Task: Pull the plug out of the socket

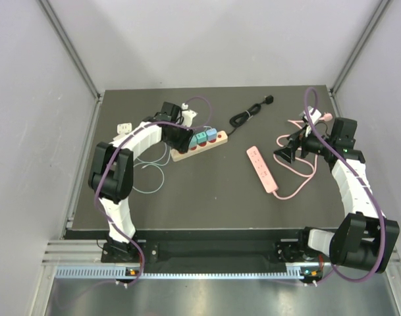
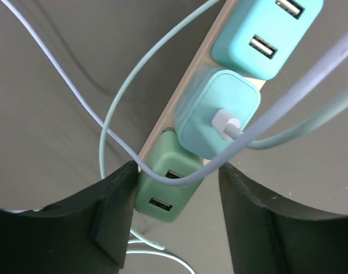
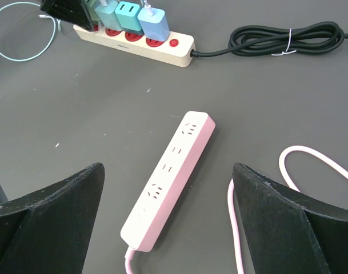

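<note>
A green plug [image 2: 165,182] sits in the end socket of the beige power strip [image 1: 216,140], beside a light-teal plug [image 2: 219,111] with a white cable and a teal plug [image 2: 265,34]. My left gripper [image 2: 178,168] straddles the green plug from above. Its left finger [image 2: 114,211] touches the plug's side, while the right finger [image 2: 259,217] stands apart from it, so the gripper is open. A purple cable crosses over the plug. In the top view the left gripper [image 1: 180,138] hovers at the strip's left end. My right gripper [image 3: 167,168] is open and empty above a pink power strip [image 3: 169,180].
A coiled black cord [image 1: 249,113] leads from the beige strip toward the back. The pink strip's cable [image 1: 299,178] loops under the right arm. A thin pale-teal cable [image 1: 151,174] loops at the left, with a small white adapter [image 1: 124,127] beyond it.
</note>
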`<action>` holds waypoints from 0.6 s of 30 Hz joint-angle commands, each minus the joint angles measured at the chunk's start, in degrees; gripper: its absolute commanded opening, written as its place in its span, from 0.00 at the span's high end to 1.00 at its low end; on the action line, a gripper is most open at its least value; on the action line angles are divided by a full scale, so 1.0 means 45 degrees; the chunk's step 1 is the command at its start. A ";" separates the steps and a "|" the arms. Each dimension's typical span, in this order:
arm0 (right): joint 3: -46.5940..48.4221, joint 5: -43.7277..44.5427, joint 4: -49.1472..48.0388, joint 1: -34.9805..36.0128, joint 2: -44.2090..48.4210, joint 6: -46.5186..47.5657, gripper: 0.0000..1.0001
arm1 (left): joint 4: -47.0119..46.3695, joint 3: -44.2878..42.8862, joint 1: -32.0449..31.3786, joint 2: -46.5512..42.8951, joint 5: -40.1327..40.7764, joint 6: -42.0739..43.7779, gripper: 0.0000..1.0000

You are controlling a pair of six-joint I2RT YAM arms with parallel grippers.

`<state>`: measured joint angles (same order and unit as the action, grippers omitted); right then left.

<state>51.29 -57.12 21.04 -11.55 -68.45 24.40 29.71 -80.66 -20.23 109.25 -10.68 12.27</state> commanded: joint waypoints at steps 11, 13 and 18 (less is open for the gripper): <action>-0.0050 -0.0567 -0.0183 -0.0246 -0.0024 0.0261 0.07 | -0.0314 0.0501 -0.0133 -0.0801 -0.0323 -0.1144 0.75; -0.0050 -0.0587 -0.0183 -0.0246 -0.0063 0.0241 0.07 | -0.0566 0.0698 -0.0250 -0.1016 -0.0264 -0.1630 0.82; -0.0050 -0.0607 -0.0202 -0.0246 -0.0064 0.0222 0.07 | -0.1134 0.1498 -0.0894 -0.1484 0.0106 -0.2472 0.85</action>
<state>51.29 -57.41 21.06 -11.92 -68.45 24.40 26.68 -75.96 -21.71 106.24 -8.62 6.48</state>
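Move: The green plug already stands between the left hand's open fingertips, less than 1 cm below the hand point. It sits in the near-left end of the white socket, whose middle lies about 7 cm right, 1 cm forward and 4 cm down. The teal plug is some 4 cm right and 1 cm forward, the second teal plug about 7 cm right and 2 cm forward, at much the same height. From the right hand, the green plug is roughly 33 cm left, 10 cm forward and 14 cm down. Nearly in place at first, the left hand finishes closing its fingers and pinches the green plug from both sides. Keeping that grip, it then draws back and a little to the right, about 1.5 cm with no rise, turning only slightly counter-clockwise, so that it drags the plug sideways against the socket. ##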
